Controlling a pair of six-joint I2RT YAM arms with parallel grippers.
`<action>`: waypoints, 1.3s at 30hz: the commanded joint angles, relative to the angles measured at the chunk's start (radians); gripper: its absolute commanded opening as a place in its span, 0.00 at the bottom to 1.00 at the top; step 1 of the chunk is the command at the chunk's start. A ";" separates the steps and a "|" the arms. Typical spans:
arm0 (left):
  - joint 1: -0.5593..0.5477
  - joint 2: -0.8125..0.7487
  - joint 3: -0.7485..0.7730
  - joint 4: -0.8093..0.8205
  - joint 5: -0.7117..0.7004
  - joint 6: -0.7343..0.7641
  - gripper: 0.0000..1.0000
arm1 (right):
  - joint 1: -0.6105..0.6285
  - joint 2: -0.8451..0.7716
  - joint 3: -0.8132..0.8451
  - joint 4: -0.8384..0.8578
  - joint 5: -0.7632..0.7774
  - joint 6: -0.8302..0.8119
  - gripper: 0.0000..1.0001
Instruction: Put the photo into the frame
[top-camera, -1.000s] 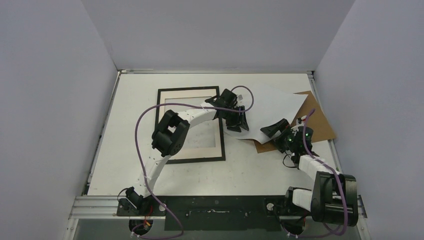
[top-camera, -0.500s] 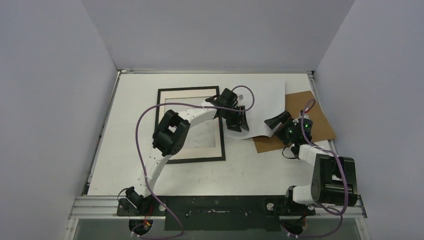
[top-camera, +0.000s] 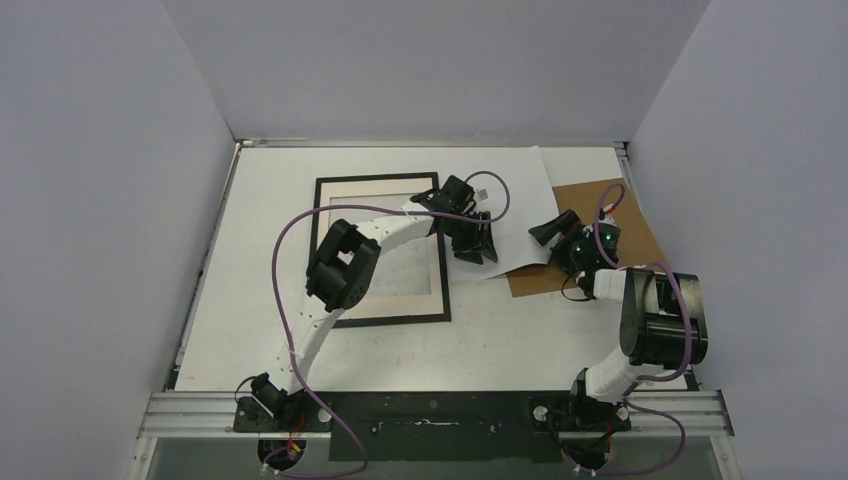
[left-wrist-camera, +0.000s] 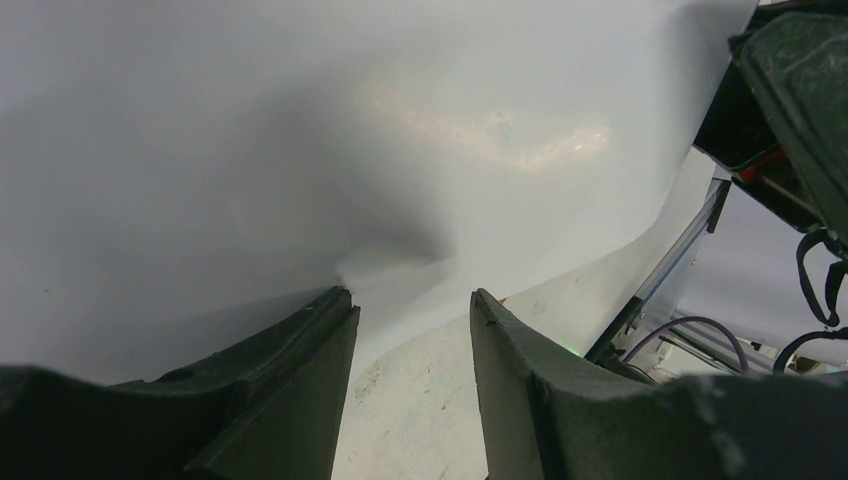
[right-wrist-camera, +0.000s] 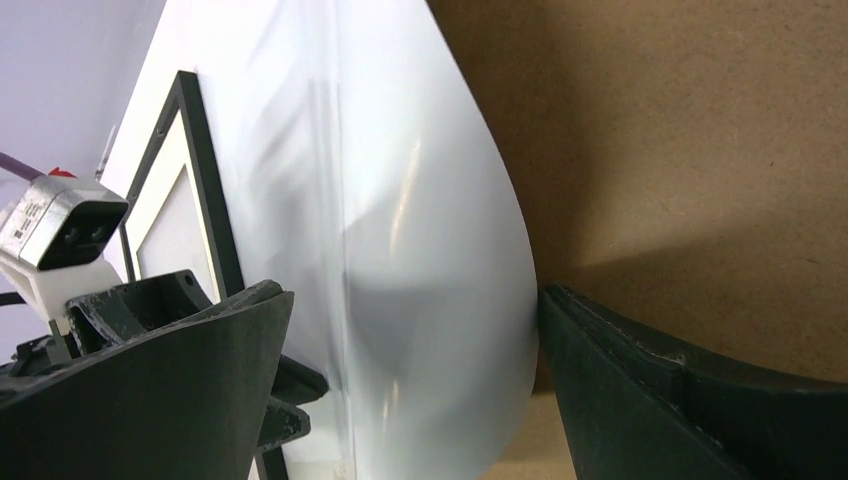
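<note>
The photo (top-camera: 515, 195) lies pale side up, right of the black frame (top-camera: 390, 320), and partly covers the brown cardboard (top-camera: 625, 215). My left gripper (top-camera: 478, 250) stands at the photo's near left edge, jaws apart. In the left wrist view the photo (left-wrist-camera: 300, 130) buckles at the left fingertip, and bare table shows in the left gripper's (left-wrist-camera: 412, 300) gap. My right gripper (top-camera: 548, 232) is wide open at the photo's right edge. In the right wrist view the photo's (right-wrist-camera: 400, 250) curled-up edge sits between the right gripper's (right-wrist-camera: 415, 295) fingers, touching neither side firmly.
A cream mat (top-camera: 380, 188) lies inside the frame. The cardboard (right-wrist-camera: 650, 130) reaches the table's right rail. Grey walls close in the left, back and right sides. The left arm's purple cable (top-camera: 285, 260) loops over the frame's left part.
The photo has swung counterclockwise, its right corner moving from the far right toward the back. My right gripper moved away from its base, up to the photo's edge. The left gripper barely moved.
</note>
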 joint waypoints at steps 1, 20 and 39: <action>0.015 0.091 -0.047 -0.147 -0.122 0.086 0.46 | -0.002 0.057 0.058 0.035 0.040 -0.023 1.00; 0.068 0.061 -0.112 -0.191 -0.159 0.160 0.43 | -0.006 0.131 0.221 -0.006 -0.227 -0.099 0.97; 0.104 0.078 -0.056 -0.239 -0.248 0.189 0.42 | -0.063 0.088 0.161 -0.065 -0.272 0.022 0.65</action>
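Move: The frame's middle lies some 24 cm left and about 4 cm ahead of the left hand, a couple of centimetres below it. The photo's middle is about 11 cm ahead and 2 cm right of that hand, with the fingers at the photo's near edge. From the right hand, the photo's middle is roughly 8 cm ahead and 14 cm left, the right edge bulging up by the fingers. The brown board's middle is about 2 cm ahead and 4 cm right of the right hand. Leftward, after a brief hold, the left hand drags the photo about 4.5 cm towards the frame, easing forward some 2 cm, its far finger kept pressed on the sheet. The right hand first runs on forward about 4 cm along the photo's right edge, then backs off nearly 3 cm, rising slightly and turning a little counter-clockwise, its wide-open fingers closing by about a third. ##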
